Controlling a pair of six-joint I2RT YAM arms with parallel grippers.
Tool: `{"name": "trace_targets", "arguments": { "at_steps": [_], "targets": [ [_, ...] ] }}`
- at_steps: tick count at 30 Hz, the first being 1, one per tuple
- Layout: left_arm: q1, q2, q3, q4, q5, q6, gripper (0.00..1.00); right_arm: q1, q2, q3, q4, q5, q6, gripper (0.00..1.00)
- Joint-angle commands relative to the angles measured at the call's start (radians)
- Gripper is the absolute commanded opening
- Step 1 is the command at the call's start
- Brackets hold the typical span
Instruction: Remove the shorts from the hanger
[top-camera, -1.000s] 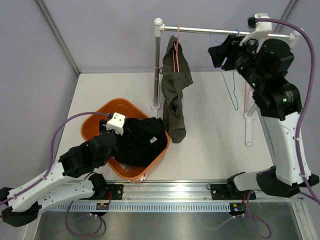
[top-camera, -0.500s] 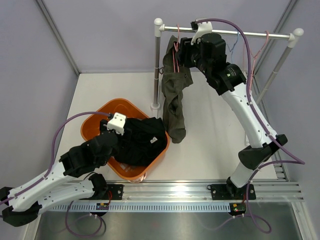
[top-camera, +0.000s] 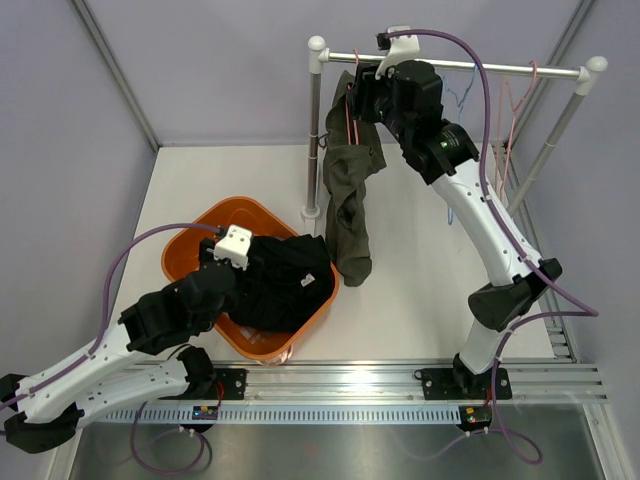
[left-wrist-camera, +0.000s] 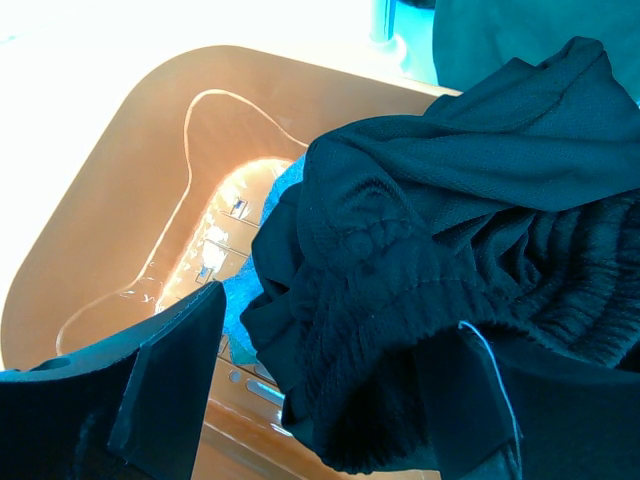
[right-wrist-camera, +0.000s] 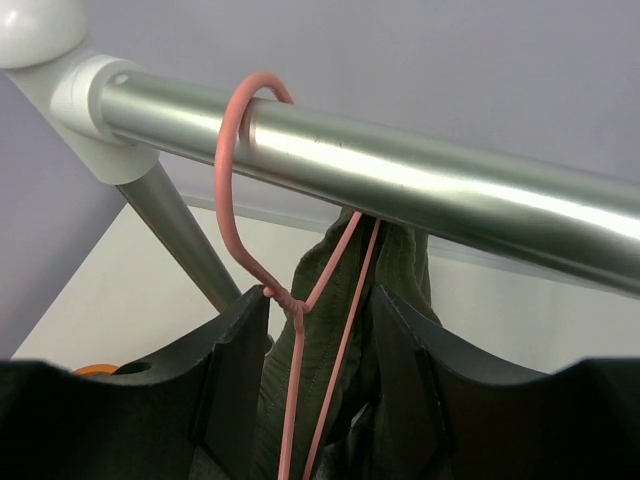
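Olive-green shorts (top-camera: 350, 190) hang from a pink wire hanger (top-camera: 351, 110) hooked over the left end of the rail (top-camera: 480, 67). My right gripper (top-camera: 360, 95) is up at the hanger, just under the rail. In the right wrist view it (right-wrist-camera: 320, 310) is open; the hanger's twisted neck (right-wrist-camera: 288, 298) and the shorts' waist (right-wrist-camera: 318, 350) sit between the fingers, the neck next to the left finger. My left gripper (top-camera: 245, 263) is open over the orange basin (top-camera: 190, 240). A fold of a black garment (left-wrist-camera: 450, 200) lies between its fingers (left-wrist-camera: 340, 320).
The rack's upright post (top-camera: 314, 130) stands just left of the shorts, its slanted right leg (top-camera: 545, 150) at the far right. Bare blue (top-camera: 465, 95) and pink (top-camera: 510, 100) hangers hang further right on the rail. The black garment (top-camera: 290, 285) spills over the basin's right rim.
The right arm swung left along the rail from about its middle to the shorts' hanger, bringing its fingers either side of the hanger neck. The left arm has not moved.
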Motion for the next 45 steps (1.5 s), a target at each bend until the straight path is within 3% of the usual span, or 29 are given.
{"name": "trace_targets", "arguments": {
  "at_steps": [1,32,36,41,45],
  "targets": [
    [0.004,0.001,-0.004,0.025,-0.009,0.005,0.76,0.015,0.026,0.055,0.049,0.031,-0.018,0.53],
    [0.01,-0.005,-0.004,0.027,-0.003,0.005,0.77,0.069,0.147,0.113,0.089,0.213,-0.143,0.33],
    [0.012,-0.006,-0.004,0.027,-0.001,0.007,0.77,0.078,0.153,0.111,0.097,0.236,-0.166,0.25],
    [0.012,-0.009,-0.002,0.027,0.002,0.007,0.77,0.081,0.158,0.127,0.08,0.259,-0.176,0.01],
    [0.012,-0.008,0.025,0.021,-0.019,-0.001,0.79,0.081,0.14,0.139,0.071,0.272,-0.184,0.0]
  ]
}}
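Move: The shank of the red hanger, just under the rod, is about 4 cm ahead of the right hand, 2 cm to its left and 1 cm below. The rack's corner stands some 8 cm farther left than the shank, 5 cm ahead of the hand and 4 cm above it; the olive shorts hang below, their middle roughly 20 cm under the hand, 4 cm ahead and 3 cm to its left. From the left hand, the shank is about 28 cm ahead, 22 cm to the right and 22 cm higher. The half-open right hand eases about 4 cm forward and down, slightly left, bringing the red hanger's shank in between its fingers beneath the rod while rolling some 10 degrees left side down and turning a little clockwise. The fingers narrow along the way, then, with the hand almost still after a rise of under 1 cm, close nearly shut and pinch the shank just below the hook. ##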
